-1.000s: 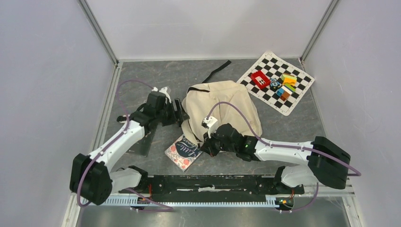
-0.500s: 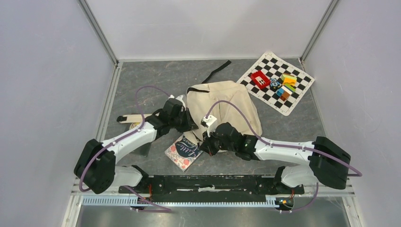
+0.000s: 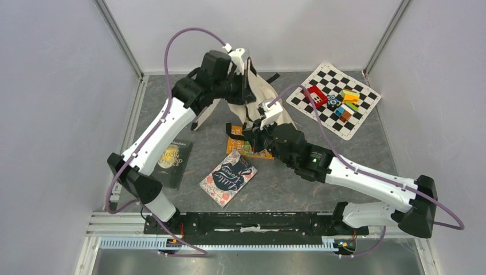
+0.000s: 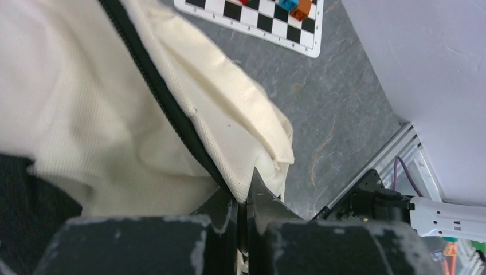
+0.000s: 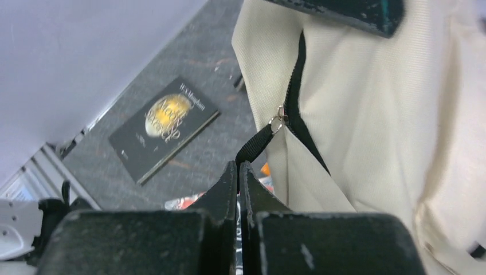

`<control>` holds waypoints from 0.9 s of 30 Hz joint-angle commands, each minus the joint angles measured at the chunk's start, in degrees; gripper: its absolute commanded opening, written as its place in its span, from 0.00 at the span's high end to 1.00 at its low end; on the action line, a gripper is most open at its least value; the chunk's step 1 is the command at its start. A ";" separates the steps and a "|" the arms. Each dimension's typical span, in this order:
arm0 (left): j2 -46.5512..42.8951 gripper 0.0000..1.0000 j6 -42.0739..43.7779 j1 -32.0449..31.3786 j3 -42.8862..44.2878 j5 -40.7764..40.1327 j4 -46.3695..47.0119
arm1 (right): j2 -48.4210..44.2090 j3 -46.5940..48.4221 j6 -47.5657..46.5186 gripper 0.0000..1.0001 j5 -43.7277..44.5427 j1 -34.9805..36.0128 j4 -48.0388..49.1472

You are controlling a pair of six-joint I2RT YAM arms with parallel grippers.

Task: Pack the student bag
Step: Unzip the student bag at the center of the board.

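Note:
The student bag (image 3: 261, 94), cream canvas with a black zipper, hangs lifted off the table at the back centre. My left gripper (image 3: 247, 74) is raised high and shut on the bag's fabric edge (image 4: 252, 172) right beside the zipper (image 4: 166, 109). Lower down, my right gripper (image 3: 252, 133) is shut on the black zipper pull strap (image 5: 255, 146), which hangs from the metal slider (image 5: 279, 119). The bag's cream panel (image 5: 372, 114) fills about the right half of the right wrist view.
Three books lie on the grey table: a dark one with a gold emblem (image 3: 171, 161) at the left, a floral one (image 3: 228, 176) near the front, and an orange one (image 3: 243, 148) under the hanging bag. A checkered mat (image 3: 355, 117) with coloured blocks lies back right.
My left gripper has shut on the bag's edge and lifted it up and toward the back. The right gripper followed with the zipper pull. The orange book is now uncovered.

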 commanded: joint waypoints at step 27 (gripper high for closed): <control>-5.95 0.98 8.03 9.41 -10.41 -3.20 0.06 | -6.60 -17.95 0.06 1.00 8.81 -8.49 -8.98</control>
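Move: The left fingers already pinch the student bag's raised cloth beside the zip; the zip slider lies about 7 cm back from that hand, in line sideways and some 5 cm lower. The right fingers already hold the slider's black pull tab, with the slider about 4 cm ahead, 1 cm to the left and level. On the table about 25 cm below the right hand, the orange book is roughly 8 cm ahead, and the floral book 3 cm back and 9 cm left. Both hands keep their pinch, the left on the cloth, the right on the pull tab, and draw apart. After a brief rise the right hand goes some 8 cm right while sinking about 8 cm, turning slightly clockwise; the left hand also sinks about 6 cm and goes 5 cm left, rolling gently. ##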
